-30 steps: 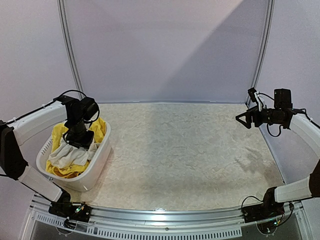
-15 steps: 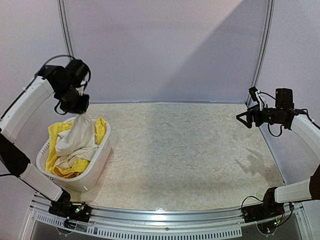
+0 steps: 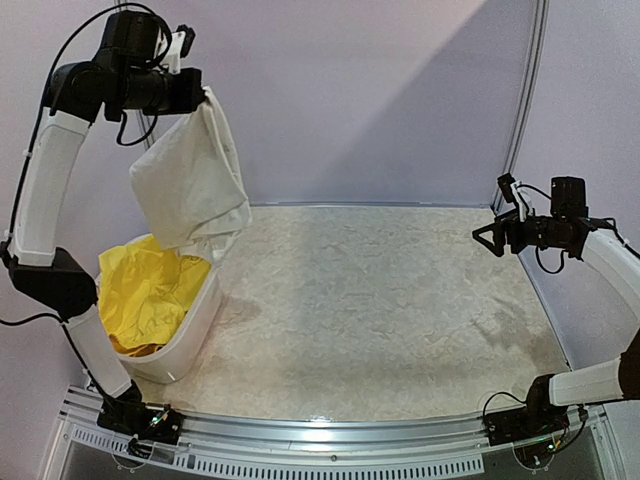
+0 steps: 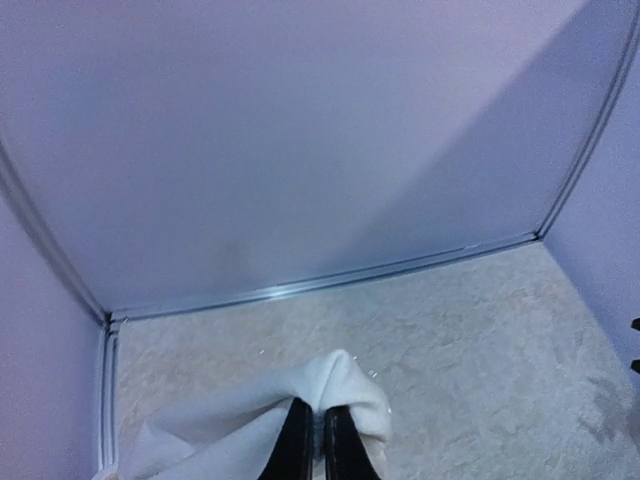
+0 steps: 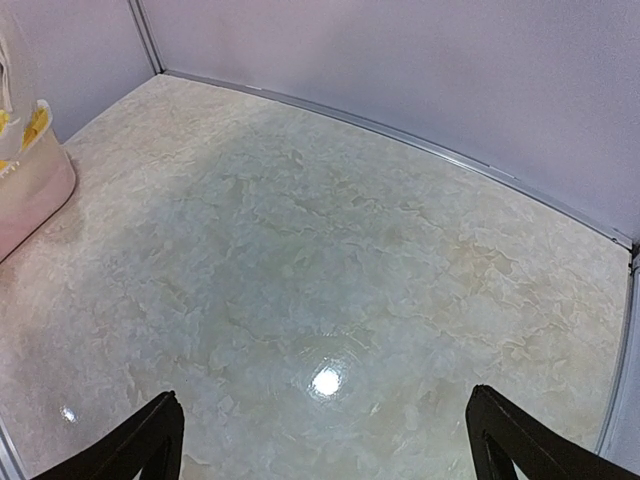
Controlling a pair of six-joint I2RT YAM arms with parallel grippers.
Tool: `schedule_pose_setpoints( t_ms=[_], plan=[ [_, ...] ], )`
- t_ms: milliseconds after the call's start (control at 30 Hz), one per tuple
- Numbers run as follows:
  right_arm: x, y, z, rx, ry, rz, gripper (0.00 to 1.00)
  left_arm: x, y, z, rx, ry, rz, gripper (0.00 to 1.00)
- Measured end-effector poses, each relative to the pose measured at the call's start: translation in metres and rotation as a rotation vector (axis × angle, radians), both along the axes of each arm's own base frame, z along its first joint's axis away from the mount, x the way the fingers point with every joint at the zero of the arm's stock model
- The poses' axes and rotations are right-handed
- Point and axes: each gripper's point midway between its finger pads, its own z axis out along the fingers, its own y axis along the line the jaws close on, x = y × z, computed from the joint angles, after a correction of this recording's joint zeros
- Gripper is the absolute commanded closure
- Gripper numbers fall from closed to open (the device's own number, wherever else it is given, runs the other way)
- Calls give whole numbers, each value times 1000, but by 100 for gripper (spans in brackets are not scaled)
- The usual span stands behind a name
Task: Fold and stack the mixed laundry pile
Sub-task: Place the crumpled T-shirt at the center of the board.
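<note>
My left gripper (image 3: 200, 92) is raised high at the back left, shut on a fold of the white T-shirt (image 3: 190, 185). The shirt hangs down from it, its lower edge just above the basket. In the left wrist view the black fingers (image 4: 293, 440) pinch the white T-shirt (image 4: 345, 385) between them. The rest of the mixed laundry pile, bright yellow cloth (image 3: 150, 290), lies in the white basket (image 3: 190, 325). My right gripper (image 3: 482, 238) hovers at the right side, open and empty; its fingertips (image 5: 150, 430) stand wide apart over bare table.
The marbled tabletop (image 3: 400, 310) stretches between the basket and the right arm. Lilac walls enclose the back and sides. The basket's pale side (image 5: 30, 190) shows at the left edge of the right wrist view.
My left gripper closed on the white T-shirt in the basket and lifted it high up and to the right. The yellow cloth is now uncovered. The right arm stayed still.
</note>
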Motion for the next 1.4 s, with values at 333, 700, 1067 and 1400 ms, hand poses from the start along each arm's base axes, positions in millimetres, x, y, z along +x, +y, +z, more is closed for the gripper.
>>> schedule_pose_setpoints(
  t_ms=[333, 700, 1067, 1400],
  plan=[
    [0, -1, 0, -3, 0, -4, 1, -49, -166, 80, -158, -338, -484, 100],
    [-1, -11, 10, -39, -39, -58, 1, -79, -295, -49, -91, -100, -711, 81],
    [9, -23, 3, -80, 22, -100, 15, 110, -136, -310, -54, 486, -63, 42],
    [-41, 0, -41, -223, 146, 173, 32, -24, -225, -323, 40, 600, -507, 44]
  ],
)
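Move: The left gripper holds the crumpled T-shirt hanging high over the table. The board's center lies about 26 cm to its right, some 8 cm back towards the base and roughly 49 cm below. The laundry basket with the yellow cloth stands around 18 cm to that hand's left and 18 cm back, its middle about 38 cm lower. From the right gripper, the board's center is about 28 cm left, 5 cm back and 23 cm down. Still pinching the T-shirt, the left hand swings it about 30 cm right, rising and drawing back, then sweeps down and forward, opens about halfway and lets go. The emptied hand, wrist tipping down, sinks on while swinging left, then turns back and right. Late on, the right hand eases some 4 cm down and back towards the shirt, partly closing. ##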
